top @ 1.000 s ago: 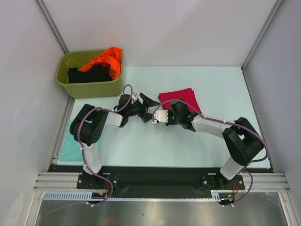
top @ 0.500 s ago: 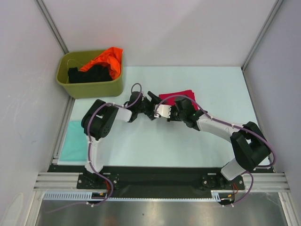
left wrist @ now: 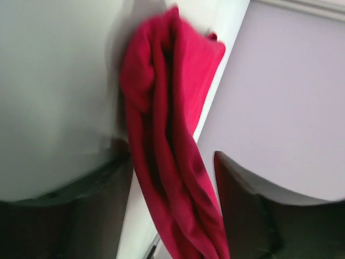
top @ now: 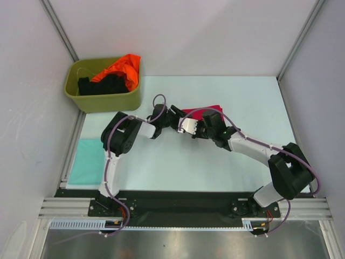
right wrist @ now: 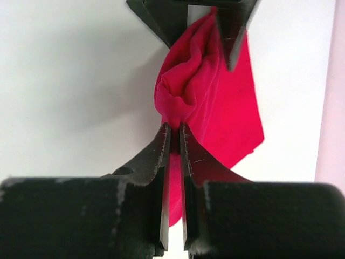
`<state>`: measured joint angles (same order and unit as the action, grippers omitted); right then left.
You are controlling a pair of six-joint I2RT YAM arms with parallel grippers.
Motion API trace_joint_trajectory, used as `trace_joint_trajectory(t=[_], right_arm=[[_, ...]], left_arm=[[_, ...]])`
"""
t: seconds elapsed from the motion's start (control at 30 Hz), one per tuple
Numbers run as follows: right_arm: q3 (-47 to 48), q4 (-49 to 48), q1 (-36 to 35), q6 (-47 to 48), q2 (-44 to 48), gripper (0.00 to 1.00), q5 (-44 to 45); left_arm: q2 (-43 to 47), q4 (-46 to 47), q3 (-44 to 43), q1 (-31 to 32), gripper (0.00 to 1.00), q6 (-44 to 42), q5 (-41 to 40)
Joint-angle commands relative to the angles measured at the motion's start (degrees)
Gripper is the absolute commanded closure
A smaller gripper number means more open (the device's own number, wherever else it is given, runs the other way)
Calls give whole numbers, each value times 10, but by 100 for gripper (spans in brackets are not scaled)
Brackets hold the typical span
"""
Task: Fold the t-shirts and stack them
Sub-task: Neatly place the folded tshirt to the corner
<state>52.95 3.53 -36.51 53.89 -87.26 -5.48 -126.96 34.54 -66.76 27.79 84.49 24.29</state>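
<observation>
A crimson-red t-shirt (top: 188, 112) lies bunched at mid-table, mostly under both arms. My right gripper (top: 184, 123) is shut on a pinched-up fold of the red t-shirt (right wrist: 215, 102), the jaws (right wrist: 175, 129) pressed together with cloth between them. My left gripper (top: 177, 116) faces it from the left. Its dark fingers (left wrist: 253, 216) stand apart on either side of the hanging red cloth (left wrist: 172, 140), with a gap showing on one side. A pale teal t-shirt (top: 89, 167) lies folded flat at the left edge. Orange (top: 121, 67) and black (top: 99, 85) t-shirts sit in the tub.
The olive-green tub (top: 105, 100) stands at the back left of the pale table (top: 178, 167). Grey walls close in on both sides and at the back. The left gripper's fingertips (right wrist: 234, 32) show at the top of the right wrist view.
My left arm has swung right to the red t-shirt and its jaws have narrowed around the cloth. The right gripper kept its hold and rose slightly.
</observation>
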Motion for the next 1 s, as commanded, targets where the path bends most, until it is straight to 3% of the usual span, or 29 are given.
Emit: trace_joint_trajectory(t=[0.0, 0.13, 0.23, 0.27, 0.33, 0.37, 0.43, 0.47, 0.53, 0.57, 0.67, 0.8, 0.97], right_arm=[[-11, -47, 0, -33, 45, 100, -12], [-53, -62, -11, -35, 75, 98, -8], [-76, -76, -17, -48, 104, 83, -2], [-89, -77, -22, -52, 111, 72, 4], [-99, -77, -32, -87, 138, 57, 20], [-101, -71, -38, -109, 149, 43, 27], [-94, -43, -38, -197, 180, 30, 36], [-80, -37, -37, -235, 189, 18, 50], [-52, 45, -35, -300, 204, 11, 55], [-37, 73, -35, -356, 205, 1, 54], [-1, 144, -48, -408, 221, 0, 47], [-11, 148, -62, -439, 273, 0, 28], [-21, 144, -63, -470, 299, 0, -12]], left_arm=[[-22, 34, -1, 1, 36, 0, -41], [-36, 47, -22, 1, 51, -13, -38], [-37, 50, -33, -2, 69, -29, -38], [-34, 51, -34, -3, 82, -32, -37], [-23, 49, -28, -8, 98, -49, -31], [-2, 30, -25, -9, 100, -59, -32], [29, -9, -3, -12, 100, -98, -36], [46, -28, 5, -12, 100, -115, -38], [106, -77, 25, -15, 100, -175, -39], [129, -132, 33, -15, 100, -198, -47], [214, -240, 58, -20, 100, -276, -78], [310, -386, 75, -31, 100, -353, -143], [421, -531, 80, -72, 100, -366, -224]])
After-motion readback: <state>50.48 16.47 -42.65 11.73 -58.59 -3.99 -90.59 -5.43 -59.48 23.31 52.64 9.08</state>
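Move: Just ahead of the left fingers, about 1 cm out and 2 cm below, is the bunched left edge of the red t-shirt; the shirt's body lies some 12 cm to the right and 2 cm back, about 4 cm lower. The right gripper, holding the same edge, is about 8 cm to the right of the left hand, 6 cm back and 6 cm higher; from it, the left hand's pinch spot is roughly 7 cm forward, 8 cm left and 8 cm down. Sinking about 2 cm while easing slightly forward, the left hand closes on the bunched t-shirt edge, then pulls it some 12 cm left, 11 cm up and 6 cm back, its left side rolling up about 30 degrees. The right hand opens wide and lets go, drawing back about 10 cm and rising 11 cm, its left side rolling up too. ##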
